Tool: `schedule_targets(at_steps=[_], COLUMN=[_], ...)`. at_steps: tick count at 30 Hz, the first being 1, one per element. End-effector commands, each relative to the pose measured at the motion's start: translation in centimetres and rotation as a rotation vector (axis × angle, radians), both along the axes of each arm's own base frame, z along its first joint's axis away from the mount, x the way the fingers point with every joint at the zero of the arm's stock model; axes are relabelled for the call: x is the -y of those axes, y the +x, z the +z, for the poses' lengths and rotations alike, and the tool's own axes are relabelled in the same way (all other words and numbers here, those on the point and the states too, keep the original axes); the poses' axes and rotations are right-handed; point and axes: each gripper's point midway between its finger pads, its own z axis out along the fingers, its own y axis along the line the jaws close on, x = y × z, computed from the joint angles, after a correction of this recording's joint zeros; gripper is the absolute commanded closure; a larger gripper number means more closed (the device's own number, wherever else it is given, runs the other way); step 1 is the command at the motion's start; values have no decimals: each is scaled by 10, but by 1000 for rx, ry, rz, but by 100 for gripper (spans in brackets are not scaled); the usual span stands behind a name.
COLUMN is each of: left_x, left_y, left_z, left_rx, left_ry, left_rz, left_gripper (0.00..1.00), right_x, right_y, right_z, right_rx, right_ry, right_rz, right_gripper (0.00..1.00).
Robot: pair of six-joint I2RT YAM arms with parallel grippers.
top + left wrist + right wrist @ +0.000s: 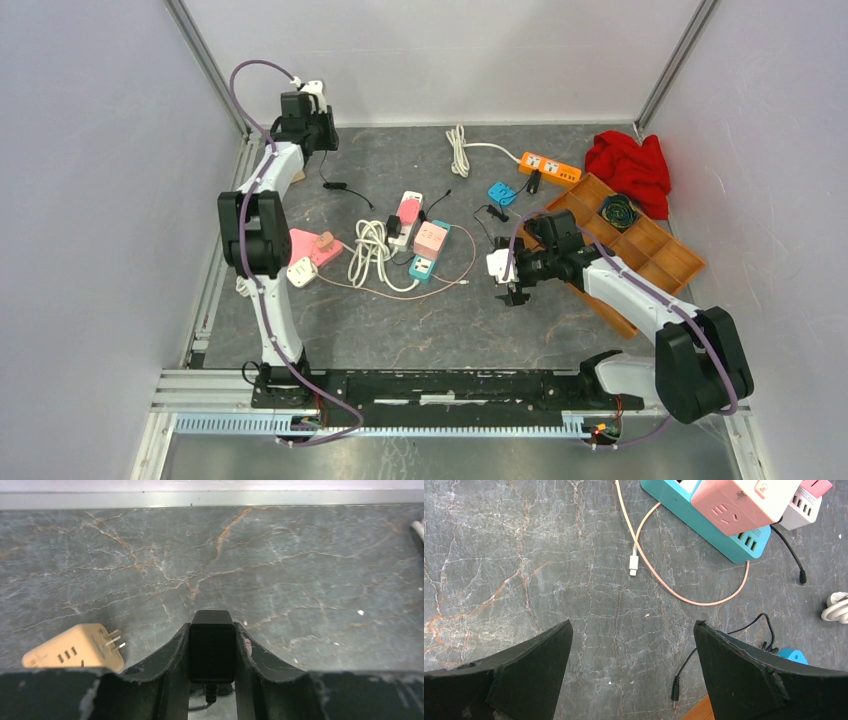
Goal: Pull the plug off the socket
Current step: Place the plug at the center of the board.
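My left gripper (318,138) is raised over the far left corner of the table. It is shut on a black plug (212,650), which sits upright between both fingers (175,650) with its thin black cable (335,185) trailing down to the table. The plug is in no socket. Power strips with sockets lie mid-table: a white strip (408,212), a pink cube (430,240) and a teal strip (425,265). My right gripper (515,295) hangs open over bare table right of centre, nothing between its fingers (539,665).
A beige adapter (75,647) with bare prongs lies below left of the held plug. A pink strip (310,248) and white cube (301,272) sit left. An orange strip (548,168), blue adapter (500,193), wooden tray (650,250) and red cloth (630,165) are right.
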Motion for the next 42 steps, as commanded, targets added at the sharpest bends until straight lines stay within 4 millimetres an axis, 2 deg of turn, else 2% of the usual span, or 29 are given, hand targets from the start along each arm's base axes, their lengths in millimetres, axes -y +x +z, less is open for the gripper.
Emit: schedule_targets(at_steps=[1, 4, 5, 9, 20, 24, 29, 32, 34, 35, 39, 40, 42], left_x=[-17, -22, -24, -32, -32, -36, -41, -47, -50, -53, -60, -59, -56], left_y=[27, 37, 41, 46, 38, 34, 26, 23, 23, 23, 18, 12, 0], left_z=[-3, -20, -21, -43, -77, -82, -81, -70, -51, -37, 18, 28, 61], left_rx=[9, -40, -44, -97, -201, -226, -250, -241, -208, -184, -83, -65, 0], left_ry=[-104, -184, -224, -352, -404, -380, -336, -308, -284, -265, -221, -219, -222], left_rz=[-6, -19, -19, 0, 27, 53, 80, 99, 111, 120, 141, 143, 137], left_gripper=[98, 96, 95, 91, 80, 72, 53, 43, 34, 30, 28, 28, 28], right_x=[-3, -2, -2, 0, 2, 3, 3, 4, 4, 4, 5, 5, 5], right_y=[6, 8, 8, 9, 12, 13, 14, 14, 15, 15, 16, 16, 16], right_z=[8, 6, 4, 2, -1, 0, 0, 0, -1, -1, 1, 1, 3], right_rx=[18, 15, 11, 11, 13, 18, 24, 24, 27, 28, 34, 37, 46], right_ry=[5, -5, -9, -19, -32, -37, -38, -41, -44, -44, -44, -43, -39], right_rz=[24, 18, 17, 9, -5, -11, -17, -19, -24, -25, -28, -29, -32], right_gripper=[2, 2, 2, 2, 2, 2, 2, 2, 2, 2, 2, 2, 2])
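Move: The black plug, still pinched in the left hand, is bound for bare table about 11 cm below that hand, some 4 cm to its left and 2 cm ahead. The tan plug sits about 12 cm to the hand's left and 2 cm back, and the black cable connector about 6 cm back and 1 cm left, both at table height. From the right hand the landing spot is roughly 43 cm left, 31 cm ahead and 5 cm lower. The black plug is lowered about 10 cm to the table beside the tan plug. The left hand first carries it down, forward and left some 5 cm, then eases back while still sinking, rolling its left side down about 20 degrees and tipping its fingers further down. The fingers then open, let go, and rise about 4 cm clear. ##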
